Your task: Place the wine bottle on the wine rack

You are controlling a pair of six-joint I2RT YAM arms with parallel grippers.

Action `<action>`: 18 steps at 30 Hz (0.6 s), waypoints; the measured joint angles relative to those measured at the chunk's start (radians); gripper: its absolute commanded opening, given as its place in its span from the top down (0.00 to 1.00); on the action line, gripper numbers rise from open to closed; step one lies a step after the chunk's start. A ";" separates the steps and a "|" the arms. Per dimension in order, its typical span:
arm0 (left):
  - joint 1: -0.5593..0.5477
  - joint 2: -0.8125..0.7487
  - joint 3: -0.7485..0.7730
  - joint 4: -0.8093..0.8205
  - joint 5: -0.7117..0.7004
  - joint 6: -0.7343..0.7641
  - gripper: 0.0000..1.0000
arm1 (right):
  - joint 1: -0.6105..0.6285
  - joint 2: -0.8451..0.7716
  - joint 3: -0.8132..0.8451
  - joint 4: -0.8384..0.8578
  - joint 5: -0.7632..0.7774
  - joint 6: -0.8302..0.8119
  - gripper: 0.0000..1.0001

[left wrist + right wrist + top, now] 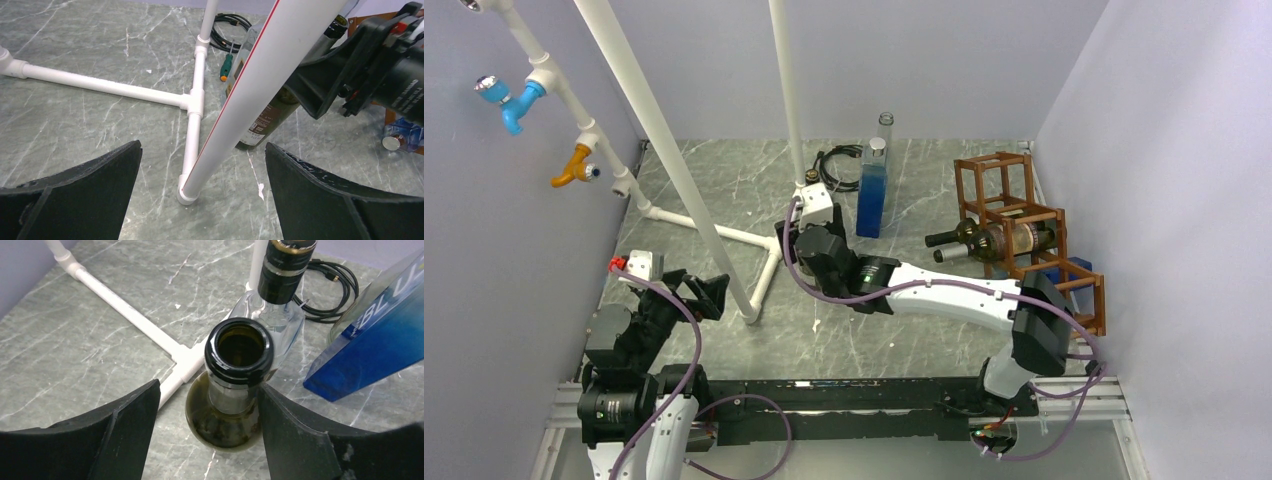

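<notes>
The wine bottle is dark olive glass and uncorked. It stands upright on the marble floor beside the white pipe frame. My right gripper straddles its neck from the side, still open. The right finger rests against the neck, and the left finger stands clear of it. In the left wrist view the same bottle shows behind a slanted pipe. The reddish-brown wine rack stands at the right wall with three bottles lying in it. My left gripper is wide open and holds nothing.
A clear bottle with a dark cap stands just behind the wine bottle. A tall blue bottle is to its right. A black cable and a green screwdriver lie nearby. White pipes cross the left half.
</notes>
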 measured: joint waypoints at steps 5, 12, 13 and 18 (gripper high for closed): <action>-0.002 0.000 0.000 0.000 0.000 0.000 0.01 | 0.000 0.042 0.008 0.009 0.029 -0.012 0.33; -0.003 0.001 0.000 0.000 0.000 0.000 0.01 | -0.016 0.078 0.024 0.037 0.056 -0.016 0.51; -0.003 0.002 0.000 0.000 0.000 0.000 0.01 | -0.019 0.086 0.032 0.039 0.056 -0.016 0.56; -0.003 0.013 0.000 0.000 0.000 0.000 0.01 | -0.032 0.095 0.050 0.035 0.046 -0.014 0.77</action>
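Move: Just ahead of the right hand, about 3 cm out and level sideways, stands the wine bottle's neck, the bottle's middle some 11 cm lower. The clear bottle is about 9 cm beyond the wine bottle and 1 cm to its right; the blue bottle lies some 15 cm ahead of the hand and 12 cm right, the floor pipe's T-joint 13 cm ahead and 9 cm left. From the left hand the wine bottle is roughly 15 cm ahead, 18 cm right and 13 cm lower. Sliding its half-open fingers forward around the wine bottle's neck, the right hand goes about 2.5 cm ahead and sinks roughly 1 cm, mostly early on, turning slightly clockwise. The fingers close all the while, fastest towards the end, and come to pinch the neck from both sides just below the lip. ##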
